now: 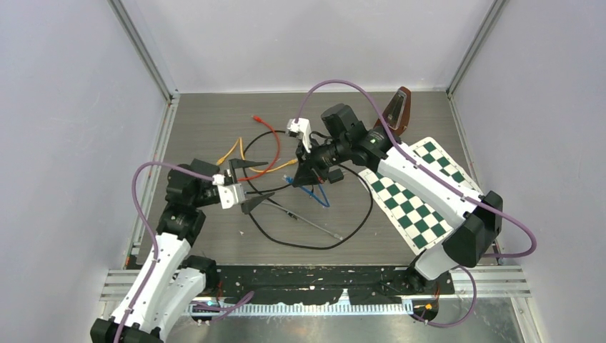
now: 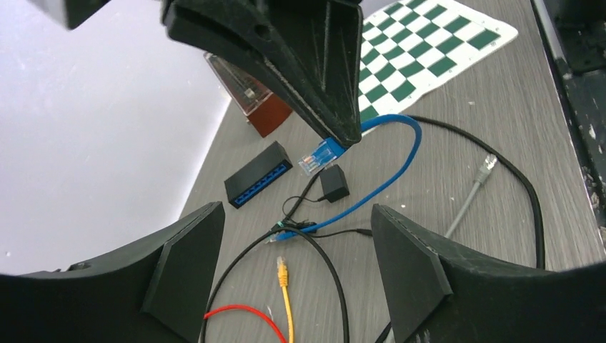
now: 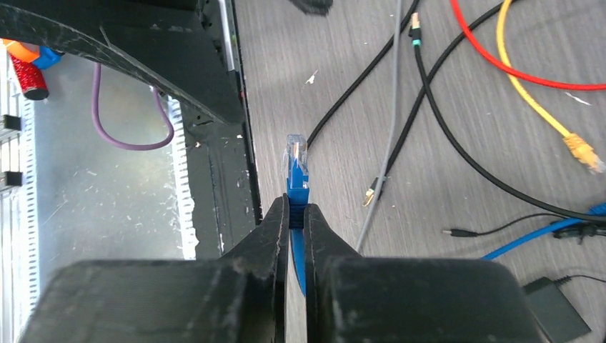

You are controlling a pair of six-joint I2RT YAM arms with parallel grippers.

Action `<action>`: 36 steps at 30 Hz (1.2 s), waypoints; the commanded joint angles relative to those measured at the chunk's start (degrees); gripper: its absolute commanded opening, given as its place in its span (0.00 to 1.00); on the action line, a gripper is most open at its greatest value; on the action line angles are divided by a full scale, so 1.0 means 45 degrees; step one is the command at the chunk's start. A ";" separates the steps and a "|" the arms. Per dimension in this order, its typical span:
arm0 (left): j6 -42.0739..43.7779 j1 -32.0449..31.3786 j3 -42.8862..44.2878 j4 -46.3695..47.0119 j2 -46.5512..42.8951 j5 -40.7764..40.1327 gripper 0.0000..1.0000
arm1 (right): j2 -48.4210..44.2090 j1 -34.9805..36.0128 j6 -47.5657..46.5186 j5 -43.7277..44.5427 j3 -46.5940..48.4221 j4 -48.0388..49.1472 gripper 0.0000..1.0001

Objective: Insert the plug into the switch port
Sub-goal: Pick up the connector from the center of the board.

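Note:
The clear-tipped blue plug point(image 3: 296, 161) sticks out past the fingertips of my right gripper point(image 3: 296, 211), which is shut on it. In the left wrist view that plug point(image 2: 320, 153) hangs above the table, a short way from the switch point(image 2: 259, 174), a black box lying flat with a row of blue ports. The blue cable point(image 2: 400, 161) loops away behind it. From above, the right gripper point(image 1: 301, 174) points down over the cable tangle; I cannot make out the switch there. My left gripper point(image 1: 244, 189) stands open beside it with nothing between its fingers point(image 2: 187, 275).
Loose on the table lie a yellow-plugged cable point(image 2: 283, 273), a red cable point(image 2: 239, 313), a long black cable point(image 1: 357, 221), a grey cable point(image 2: 473, 194) and a small black adapter point(image 2: 334, 184). A green-and-white checkered mat point(image 1: 414, 189) and a brown metronome point(image 1: 399, 107) sit at the right.

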 commanded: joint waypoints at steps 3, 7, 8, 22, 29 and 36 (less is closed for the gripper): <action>0.3143 -0.0861 0.0913 -0.1602 0.0534 0.0364 0.75 | 0.0524 -0.0016 -0.0020 -0.1278 0.0109 0.0053 0.05; 0.4450 -0.1524 0.1402 -0.2728 0.0982 0.0042 0.67 | 0.0763 0.0000 0.0186 -0.1677 0.0156 0.0215 0.05; 0.4986 -0.1706 0.1649 -0.3318 0.1092 -0.0109 0.67 | 0.0808 -0.0017 0.0197 -0.1712 0.0196 0.0246 0.05; 0.9605 -0.2670 0.3807 -0.8575 0.2760 -0.1901 0.61 | 0.0995 -0.0015 -0.0187 -0.1682 0.0322 -0.0240 0.05; 0.9447 -0.2934 0.3725 -0.7957 0.3117 -0.2284 0.56 | 0.1145 -0.0014 -0.0266 -0.1619 0.0375 -0.0291 0.05; 0.9806 -0.3004 0.4051 -0.8673 0.3744 -0.1772 0.44 | 0.1391 -0.0016 -0.0317 -0.1717 0.0620 -0.0434 0.05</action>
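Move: The blue plug, gripped in the right fingertips and pointing left and down, lies about 5 cm to the left hand's right, level fore and aft, and some 2 cm below it. On the table some 24 cm below the left hand, the yellow plug lies about 5 cm ahead and 5 cm right, the black connector 12 cm back and 6 cm right. The right hand's plug sits about 1 cm left of its hand point and 1 cm below. Right and slightly down first, the left hand closes in on the blue plug, then sinks beside it, in all about 5 cm down and 3 cm right, its fingers tipping down some 20 degrees and narrowing from wide to about half open around the plug's clear tip. The right hand keeps its pinch behind the tip, lowering the plug about 3 cm, with a slight drift left and back. ##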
